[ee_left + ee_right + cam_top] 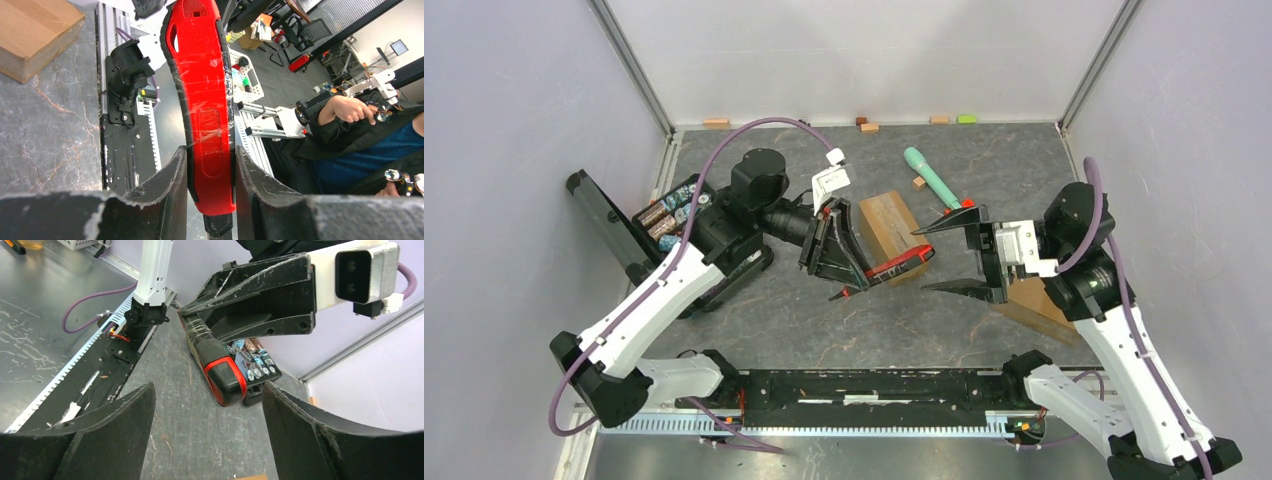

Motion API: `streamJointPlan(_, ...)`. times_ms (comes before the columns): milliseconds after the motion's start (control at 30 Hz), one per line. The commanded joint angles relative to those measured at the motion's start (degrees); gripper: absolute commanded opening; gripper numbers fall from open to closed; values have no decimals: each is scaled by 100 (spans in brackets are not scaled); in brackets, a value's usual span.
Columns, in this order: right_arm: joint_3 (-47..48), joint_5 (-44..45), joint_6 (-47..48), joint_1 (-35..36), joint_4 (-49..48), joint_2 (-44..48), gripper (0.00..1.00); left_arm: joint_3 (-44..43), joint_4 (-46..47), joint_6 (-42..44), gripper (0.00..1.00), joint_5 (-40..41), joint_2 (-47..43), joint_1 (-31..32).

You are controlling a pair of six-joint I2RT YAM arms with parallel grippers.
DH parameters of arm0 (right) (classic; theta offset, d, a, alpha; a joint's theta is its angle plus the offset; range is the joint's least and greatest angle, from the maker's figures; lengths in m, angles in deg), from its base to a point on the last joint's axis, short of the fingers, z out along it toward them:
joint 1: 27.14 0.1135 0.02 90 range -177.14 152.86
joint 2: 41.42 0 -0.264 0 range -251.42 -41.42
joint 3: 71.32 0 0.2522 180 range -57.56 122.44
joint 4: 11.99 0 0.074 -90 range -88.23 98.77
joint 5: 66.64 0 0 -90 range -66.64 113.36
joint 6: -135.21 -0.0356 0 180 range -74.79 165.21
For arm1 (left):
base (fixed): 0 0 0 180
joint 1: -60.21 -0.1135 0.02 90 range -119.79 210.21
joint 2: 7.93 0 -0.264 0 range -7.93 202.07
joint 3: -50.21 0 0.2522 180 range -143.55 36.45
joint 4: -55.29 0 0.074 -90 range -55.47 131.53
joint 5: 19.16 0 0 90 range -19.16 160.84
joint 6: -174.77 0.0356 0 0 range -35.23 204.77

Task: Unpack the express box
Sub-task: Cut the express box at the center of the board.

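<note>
The express box point(889, 225), a small brown cardboard carton, lies on the dark table at mid-centre; one corner of another carton shows in the left wrist view point(35, 30). My left gripper point(844, 255) is shut on a red and black box cutter point(894, 270), which sticks out to the right over the box's near edge. Its fingers point(170, 190) clamp the cutter's handle point(207, 100) from both sides. My right gripper point(921, 259) stands open just right of the cutter's tip, jaws wide apart with nothing between them. From the right wrist, the cutter's end point(225, 375) sits ahead of the gripper point(207, 400).
A black open case with batteries point(669, 215) sits at the left, beside the left arm. A green cylinder point(932, 178) lies behind the box. A brown cardboard piece point(1034, 300) lies under the right arm. Small blocks point(869, 126) line the back wall.
</note>
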Motion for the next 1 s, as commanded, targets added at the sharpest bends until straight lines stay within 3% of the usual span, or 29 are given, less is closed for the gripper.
streamJointPlan(0,-370,-397,-1431,30,-1957,73,81,-299,347,-298,2,-258,116,-3)
streamJointPlan(167,-683,-410,-2272,164,-3041,67,76,-323,640,-519,2,-277,242,64)
streamJointPlan(467,-711,-380,-2384,311,-3167,-105,55,-518,716,-586,2,-334,472,102)
streamJointPlan(767,-734,-304,-2234,304,-3172,-275,56,-552,716,-672,2,-394,465,103)
streamJointPlan(967,-734,-286,-2264,308,-3201,-304,22,-520,711,-649,3,-353,507,104)
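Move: The red cutter in the left gripper points its free handle end to the right. That end sits almost in the right gripper's open mouth, about 1 cm ahead and 1 cm right of its hand point, level with it. From the right hand, the left fingertips are some 10 cm left and 4 cm back; the express box is about 21 cm ahead, 3 cm left and 33 cm below. From the left hand, the handle end lies 10 cm right and 5 cm ahead. Ease the right gripper about 1.5 cm left over the cutter's handle end, dipping back and slightly up by 1.5 cm midway before coming forward again. Turn it a few degrees counter-clockwise and close the wide-open fingers until they pinch the handle. Meanwhile feed the cutter some 1.5 cm right and a little forward with the left gripper, keeping its grip, then hold it there. ##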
